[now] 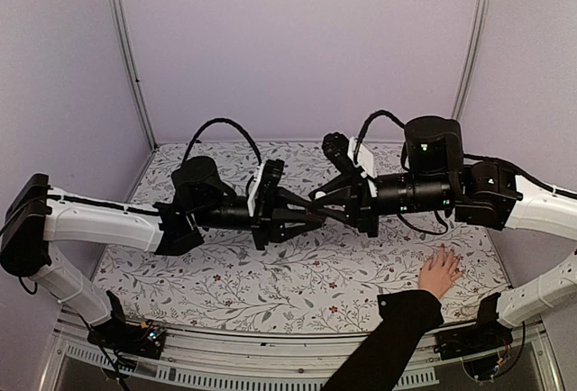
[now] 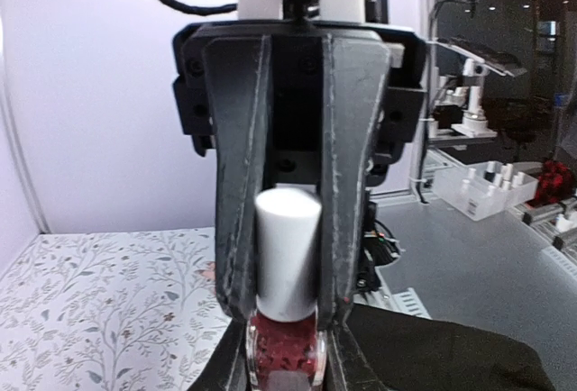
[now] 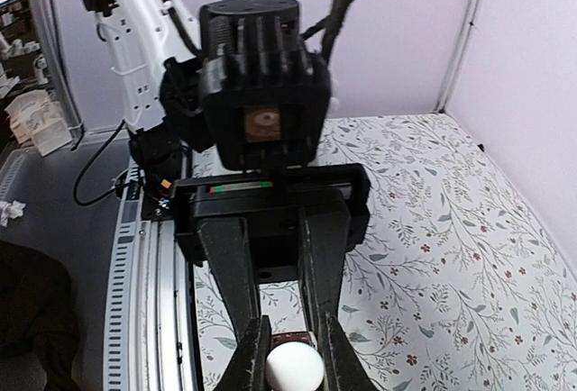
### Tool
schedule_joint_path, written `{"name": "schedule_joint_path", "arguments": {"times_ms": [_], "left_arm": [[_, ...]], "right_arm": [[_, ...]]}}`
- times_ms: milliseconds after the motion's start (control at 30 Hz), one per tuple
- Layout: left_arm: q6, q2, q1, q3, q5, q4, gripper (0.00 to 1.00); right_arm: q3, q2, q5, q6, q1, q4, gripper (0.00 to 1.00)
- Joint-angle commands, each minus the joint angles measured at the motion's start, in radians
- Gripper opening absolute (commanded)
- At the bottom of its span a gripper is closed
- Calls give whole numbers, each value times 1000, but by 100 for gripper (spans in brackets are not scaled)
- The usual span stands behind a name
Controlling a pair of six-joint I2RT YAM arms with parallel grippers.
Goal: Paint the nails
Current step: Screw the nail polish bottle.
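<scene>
A small dark-red bottle [image 2: 285, 353] with a white cap [image 2: 287, 256] hangs above the middle of the table between both grippers, which meet tip to tip. My left gripper [image 2: 285, 366] is shut on the glass body. My right gripper [image 3: 294, 359] is shut on the white cap [image 3: 294, 371], and its fingers [image 2: 236, 229] flank the cap in the left wrist view. In the top view the left gripper [image 1: 303, 218] and right gripper [image 1: 317, 200] hide most of the bottle. A light-skinned hand [image 1: 439, 272] with a black sleeve [image 1: 388, 341] lies flat at the front right. Its nails are too small to make out.
The floral tablecloth [image 1: 270, 274] covers the table. Lilac walls with metal corner posts [image 1: 131, 58] close in the back and sides. Both arm bases sit on the front rail [image 1: 270, 359]. The person's forearm crosses the front edge beside the right arm's base.
</scene>
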Motion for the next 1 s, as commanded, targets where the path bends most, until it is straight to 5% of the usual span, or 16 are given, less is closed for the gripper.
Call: {"name": "schedule_joint_path", "arguments": {"times_ms": [0,500,800,967], "left_arm": [[24,-26,-26,10,-272,114,0],[133,144,-143,96,-851,210,0],[127,186,-157,114,-891,238,0],[85,129,-124,65,-754,196,0]], "right_arm": [[-19,46,182,76,-7,41,0],[14,183,491,232,-7,144,0],[10,206,548,277,-8,157,0],[-40,142,438,263,-18,184,11]]}}
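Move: My left hand holds the red nail polish bottle, its fingers pointing right; the white cap sits straight above that hand, about 4 cm up, 0 ahead and 0 sideways. My right hand comes from the other side with its fingers already shut on the cap, and the bottle's body is directly under it, roughly 4 cm down. The person's hand lies on the table some 30 cm right of my left hand, about 3 cm farther out and roughly 27 cm lower. I keep both grips and twist the bottle and cap against each other: my left hand turns the bottle about 45 degrees counter-clockwise while my right turns the cap nearly 40 degrees clockwise. Both wrists swing forward together some 11 cm, sinking about 3 cm, quick at first and easing to a stop, with the cap kept over the bottle. ##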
